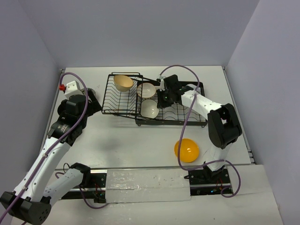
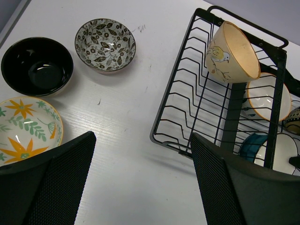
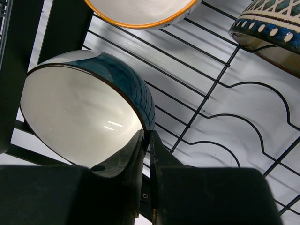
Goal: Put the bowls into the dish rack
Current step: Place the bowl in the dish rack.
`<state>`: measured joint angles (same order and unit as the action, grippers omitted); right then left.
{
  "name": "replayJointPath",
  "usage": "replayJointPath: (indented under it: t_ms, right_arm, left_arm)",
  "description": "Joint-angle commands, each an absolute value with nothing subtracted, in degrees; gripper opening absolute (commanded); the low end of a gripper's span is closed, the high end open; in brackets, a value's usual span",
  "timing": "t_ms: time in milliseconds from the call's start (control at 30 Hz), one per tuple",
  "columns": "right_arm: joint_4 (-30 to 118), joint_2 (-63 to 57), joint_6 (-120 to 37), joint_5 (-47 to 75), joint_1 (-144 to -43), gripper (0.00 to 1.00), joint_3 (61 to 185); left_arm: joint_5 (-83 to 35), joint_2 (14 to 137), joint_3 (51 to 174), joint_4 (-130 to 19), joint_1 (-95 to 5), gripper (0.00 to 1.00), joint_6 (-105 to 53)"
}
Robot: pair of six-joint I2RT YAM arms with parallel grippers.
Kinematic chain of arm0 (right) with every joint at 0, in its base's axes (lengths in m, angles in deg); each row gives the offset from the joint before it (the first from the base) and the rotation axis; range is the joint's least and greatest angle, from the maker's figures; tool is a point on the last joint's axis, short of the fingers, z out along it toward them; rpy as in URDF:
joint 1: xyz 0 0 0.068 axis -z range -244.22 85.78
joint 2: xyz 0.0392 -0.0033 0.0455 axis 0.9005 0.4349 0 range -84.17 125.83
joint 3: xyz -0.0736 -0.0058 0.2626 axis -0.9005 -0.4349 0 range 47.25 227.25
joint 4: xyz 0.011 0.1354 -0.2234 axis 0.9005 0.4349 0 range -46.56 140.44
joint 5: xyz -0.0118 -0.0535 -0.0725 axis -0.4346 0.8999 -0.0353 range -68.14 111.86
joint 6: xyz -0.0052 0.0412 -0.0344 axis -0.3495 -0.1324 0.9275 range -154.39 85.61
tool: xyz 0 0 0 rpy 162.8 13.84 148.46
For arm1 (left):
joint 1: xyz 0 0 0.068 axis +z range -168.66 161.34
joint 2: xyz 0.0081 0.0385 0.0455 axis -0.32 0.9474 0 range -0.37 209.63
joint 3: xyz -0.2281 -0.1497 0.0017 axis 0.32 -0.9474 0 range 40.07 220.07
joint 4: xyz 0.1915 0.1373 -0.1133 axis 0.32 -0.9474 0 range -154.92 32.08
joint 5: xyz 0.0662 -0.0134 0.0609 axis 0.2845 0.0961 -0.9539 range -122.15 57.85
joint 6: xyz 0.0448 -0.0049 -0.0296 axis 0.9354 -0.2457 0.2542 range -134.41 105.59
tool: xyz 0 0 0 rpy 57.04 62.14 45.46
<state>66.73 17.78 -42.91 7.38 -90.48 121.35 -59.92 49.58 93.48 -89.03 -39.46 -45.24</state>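
The black wire dish rack (image 1: pixel 123 105) stands at mid-table. In it a tan bowl (image 1: pixel 123 83) leans on edge, beside a white bowl with an orange rim (image 1: pixel 148 90) and a teal bowl with a white inside (image 1: pixel 150 108). My right gripper (image 3: pixel 146 133) is down in the rack (image 3: pixel 220 89), shut on the rim of that teal bowl (image 3: pixel 79 108). A blue-patterned bowl (image 3: pixel 272 33) sits just beyond. My left gripper (image 2: pixel 140 140) hangs open over bare table left of the rack (image 2: pixel 187 117). A black bowl (image 2: pixel 37 65), a grey floral bowl (image 2: pixel 105 44) and a yellow-flowered bowl (image 2: pixel 26 129) stand loose there.
A bright orange-yellow bowl (image 1: pixel 186 150) sits on the table in front of the rack, close to the right arm's base. A small white box with a red plug is part of my left arm. Walls close in the table on three sides.
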Motion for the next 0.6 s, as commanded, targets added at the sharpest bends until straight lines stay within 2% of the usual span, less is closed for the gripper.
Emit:
replayJointPath:
  t_ms: [0,300,333,367,433,500,567]
  right_arm:
    - [66.73,18.84,-42.74,5.34,-91.47,0.13,122.22]
    - [66.47,19.98,-43.01,4.28,-92.43,0.16,123.27]
    - [66.99,20.07,-42.83,4.28,-92.52,0.19,123.45]
    - [67.69,20.33,-42.74,4.45,-92.78,0.29,123.97]
    - [68.13,20.16,-42.48,4.72,-93.22,0.36,124.33]
    - [67.96,19.02,-42.57,5.16,-93.49,0.47,123.71]
    - [67.09,18.05,-42.74,4.81,-93.49,0.52,122.75]
  left_arm:
    - [-58.87,48.67,95.36,-87.62,-39.32,0.87,-44.47]
    - [-59.22,48.58,95.36,-87.62,-39.41,0.87,-44.47]
    - [-59.22,48.41,95.44,-87.71,-39.49,0.87,-44.47]
    - [-59.22,48.5,95.36,-87.71,-39.49,0.87,-44.47]
    - [-59.22,48.41,95.36,-87.71,-39.49,0.87,-44.47]
    - [-59.31,48.5,95.36,-87.8,-39.58,0.87,-44.47]
    - [-59.31,48.5,95.36,-87.8,-39.58,0.87,-44.55]
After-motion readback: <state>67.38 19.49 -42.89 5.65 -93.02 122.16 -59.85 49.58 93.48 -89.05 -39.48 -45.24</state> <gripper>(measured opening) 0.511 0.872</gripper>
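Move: The white-lined teal bowl stands in the rack with its middle about 5 cm to the right hand's left, level fore and aft and 3 cm below; its near rim is right at the fingertips. The orange-rimmed bowl sits some 8 cm ahead and 6 cm left, the brown patterned bowl 8 cm ahead and 2 cm right, both about 3 cm lower. From the left hand the teal bowl is roughly 27 cm right, 6 cm ahead and 18 cm below. Still at the teal bowl's right-hand rim with nearly shut tips, the right hand first nudges left by barely half a centimetre. Then the fingers let go of the rim and spread to about half open as the hand moves faster left and somewhat back, roughly 2.5 cm in all, ending astride the rim with one finger over the mouth and the other outside. ##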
